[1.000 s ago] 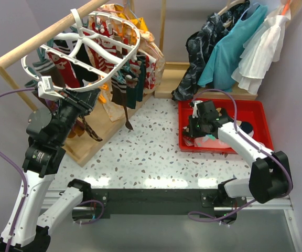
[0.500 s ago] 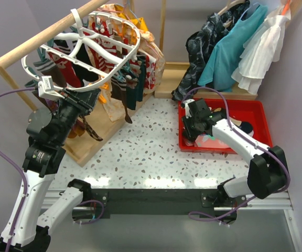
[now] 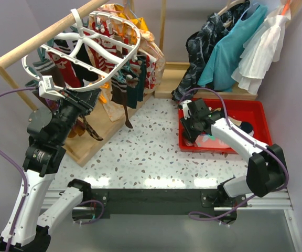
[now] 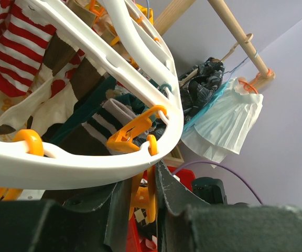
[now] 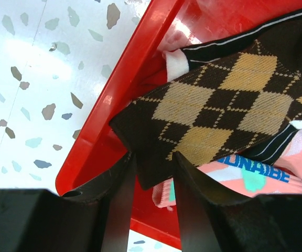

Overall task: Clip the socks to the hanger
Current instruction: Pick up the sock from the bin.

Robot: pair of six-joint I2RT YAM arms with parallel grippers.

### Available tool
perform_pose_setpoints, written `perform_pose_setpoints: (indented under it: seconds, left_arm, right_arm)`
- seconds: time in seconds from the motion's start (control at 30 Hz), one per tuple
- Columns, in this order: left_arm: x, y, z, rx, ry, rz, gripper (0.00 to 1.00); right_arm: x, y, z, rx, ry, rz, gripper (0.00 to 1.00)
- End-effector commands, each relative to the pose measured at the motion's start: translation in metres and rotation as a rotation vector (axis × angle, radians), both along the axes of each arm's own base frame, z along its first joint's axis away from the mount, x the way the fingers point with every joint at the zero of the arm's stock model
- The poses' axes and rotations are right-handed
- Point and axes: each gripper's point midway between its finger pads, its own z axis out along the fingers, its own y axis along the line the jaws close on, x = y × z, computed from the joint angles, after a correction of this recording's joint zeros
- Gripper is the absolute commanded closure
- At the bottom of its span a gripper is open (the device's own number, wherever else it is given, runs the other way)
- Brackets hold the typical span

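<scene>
The white oval hanger [image 3: 135, 46] hangs from the wooden rail with several socks [image 3: 62, 68] clipped under it, among them a red-white striped one [image 4: 9, 52]. My left gripper [image 3: 85, 100] reaches up under the hanger's rim [image 4: 88, 168] and is shut [image 4: 143, 181] on an orange clip [image 4: 147, 199]. My right gripper [image 3: 189, 128] is low in the red tray [image 3: 245, 107], over its left end. Its fingers stand open [image 5: 153, 157] either side of the cuff corner of a brown-black argyle sock [image 5: 219, 100], which lies on other socks, one of them pink [image 5: 256, 178].
The wooden rail [image 3: 46, 34] slants across the back left, its wooden foot [image 3: 83, 152] on the speckled table. Floral cloth pieces [image 3: 151, 58] hang behind the hanger. A dark garment [image 3: 203, 42], a teal dress [image 3: 235, 47] and a white dress [image 3: 263, 47] hang above the tray.
My right gripper has shifted left toward the tray's left end and its jaws have widened around the argyle sock's cuff. The left arm and the hanger have stayed put.
</scene>
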Motion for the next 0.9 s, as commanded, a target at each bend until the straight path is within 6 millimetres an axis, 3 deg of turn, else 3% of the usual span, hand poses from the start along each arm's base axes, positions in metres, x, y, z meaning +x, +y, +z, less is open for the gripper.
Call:
perform_pose_setpoints:
  seconds: [0.0, 0.53, 0.6, 0.63, 0.73, 0.87]
  left_arm:
    - [0.001, -0.004, 0.012, 0.007, -0.051, -0.02, 0.87]
    - [0.0, -0.002, 0.012, 0.011, -0.05, -0.014, 0.87]
    - [-0.001, -0.002, 0.012, 0.013, -0.053, -0.015, 0.87]
    - [-0.001, -0.002, 0.012, 0.014, -0.052, -0.015, 0.87]
    - [-0.001, -0.002, 0.013, 0.014, -0.056, -0.014, 0.87]
    - [-0.001, -0.002, 0.014, 0.018, -0.06, -0.018, 0.87]
  right_arm:
    - [0.005, 0.002, -0.001, -0.017, -0.008, 0.025, 0.64]
    - [0.016, -0.009, -0.017, -0.082, -0.033, -0.025, 0.79]
    - [0.016, -0.01, -0.018, -0.088, -0.029, -0.03, 0.96]
    - [0.016, -0.009, -0.015, -0.081, -0.034, -0.037, 1.0]
    - [0.017, -0.003, 0.0, -0.03, -0.064, -0.047, 1.0]
    - [0.024, 0.005, 0.051, 0.071, -0.161, -0.099, 1.0]
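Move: The brown argyle sock lies in the bin just under the right hand: its near-left dark end is between and below the fingertips, its middle about 6 cm ahead, 5 cm right and 3 cm down. The pink sock lies some 7 cm right and 1 cm ahead, the black striped sock roughly 10 cm straight ahead, both at about that depth. From the left hand the argyle sock is about 30 cm right, 8 cm ahead and 37 cm below. Sink the right gripper's half-open fingers about 1.5 cm onto the dark near-left end of the argyle sock, easing 1 cm forward and a little right as they narrow. Then shut them fully, pinching that end between the fingertips, and start back up by half a centimetre or so. ##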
